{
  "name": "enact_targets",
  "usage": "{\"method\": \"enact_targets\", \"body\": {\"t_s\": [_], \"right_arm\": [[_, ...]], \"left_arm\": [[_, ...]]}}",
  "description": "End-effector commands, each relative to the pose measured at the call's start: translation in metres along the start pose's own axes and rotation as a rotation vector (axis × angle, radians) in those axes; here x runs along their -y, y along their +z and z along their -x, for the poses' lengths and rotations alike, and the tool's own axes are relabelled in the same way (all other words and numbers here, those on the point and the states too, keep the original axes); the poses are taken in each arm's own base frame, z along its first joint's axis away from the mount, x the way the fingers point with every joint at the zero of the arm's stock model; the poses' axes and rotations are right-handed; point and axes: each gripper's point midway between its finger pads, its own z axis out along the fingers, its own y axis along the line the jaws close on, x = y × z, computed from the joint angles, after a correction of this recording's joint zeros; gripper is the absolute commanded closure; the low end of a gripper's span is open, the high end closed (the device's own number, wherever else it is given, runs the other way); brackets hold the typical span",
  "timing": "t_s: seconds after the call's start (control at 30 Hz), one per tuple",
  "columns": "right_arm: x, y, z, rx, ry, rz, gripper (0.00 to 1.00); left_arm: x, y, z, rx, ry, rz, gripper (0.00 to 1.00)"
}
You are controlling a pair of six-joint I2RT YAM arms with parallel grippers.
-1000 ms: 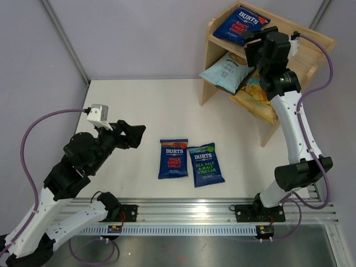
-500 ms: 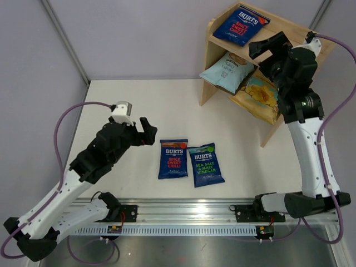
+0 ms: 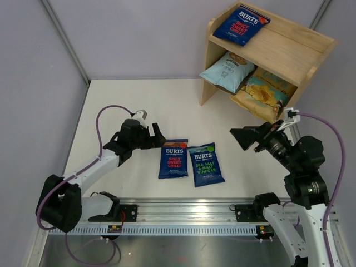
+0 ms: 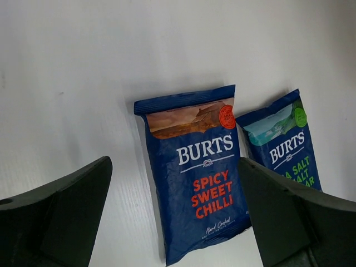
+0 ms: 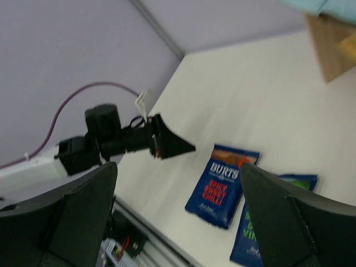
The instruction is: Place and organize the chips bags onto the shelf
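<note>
Two dark-blue Burts chips bags lie flat side by side on the white table: a red-lettered one (image 3: 173, 158) (image 4: 194, 167) (image 5: 219, 186) and a green-lettered one (image 3: 206, 164) (image 4: 286, 144) (image 5: 267, 228). The wooden shelf (image 3: 289, 47) at the back right holds another red-lettered Burts bag (image 3: 241, 24) on top. Its lower tier holds a pale-blue bag (image 3: 227, 71) and a yellow Kettle bag (image 3: 259, 95). My left gripper (image 3: 156, 137) (image 4: 173, 167) hovers open just left of the red-lettered table bag, holding nothing. Open and empty, my right gripper (image 3: 243, 139) (image 5: 178, 167) hangs in the air right of the green-lettered bag, pointing left.
Grey walls enclose the table's back and left. A metal rail (image 3: 189, 211) with the arm bases runs along the near edge. A purple cable (image 3: 108, 111) loops above my left arm. The shelf's left side panel (image 3: 208, 67) stands on the table behind the bags.
My right arm left the shelf and swung down over the table's right side. My left arm stretched toward the red-lettered bag. Both grippers opened wider.
</note>
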Motion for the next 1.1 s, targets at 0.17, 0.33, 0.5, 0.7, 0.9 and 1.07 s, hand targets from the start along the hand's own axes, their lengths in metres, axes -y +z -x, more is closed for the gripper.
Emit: {"method": "enact_targets", "body": {"t_s": [0.17,0.33,0.5,0.7,0.9,1.07], "right_arm": [[-0.015,-0.02,-0.098,-0.352,0.109,0.279,0.03],[-0.012,-0.024,-0.103,-0.363,0.107,0.272,0.03],[-0.011,-0.023,-0.103,-0.346,0.132,0.257,0.01],[-0.007,-0.019,-0.108,-0.362,0.191,0.242,0.01],[-0.005,-0.015,-0.112,-0.373,0.219,0.243,0.01],[0.013,-0.006,-0.119,-0.362,0.251,0.175,0.0]], "left_arm": [[0.005,0.044,-0.023,-0.119,-0.108,-0.133,0.14],[-0.012,0.062,-0.05,-0.212,-0.138,-0.073,0.21],[-0.023,0.069,-0.059,-0.237,-0.12,-0.006,0.28],[-0.022,0.079,-0.071,-0.286,-0.11,0.007,0.4],[-0.023,0.078,-0.067,-0.255,-0.117,0.019,0.71],[-0.015,0.062,-0.044,-0.13,-0.155,0.001,0.84]]}}
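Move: The spicy sweet chilli bag's middle lies about 7 cm to the right of the left hand and 5 cm back, some 11 cm below; its upper left corner is almost under the fingers. The sea salt & malt vinegar bag lies about 20 cm right of that hand and 7 cm back, on the table too. From the right hand, the chilli bag is roughly 23 cm left, 3 cm ahead and 38 cm down. Down first, about 9 cm, the left hand sinks beside the spicy sweet chilli bag while tipping some 15 degrees steeper, then creeps right along the table, its fingers closing until they pinch the bag's left edge just below the top corner. The open right hand drops about 10 cm, drawing left and back towards the two bags as it turns counter-clockwise. ##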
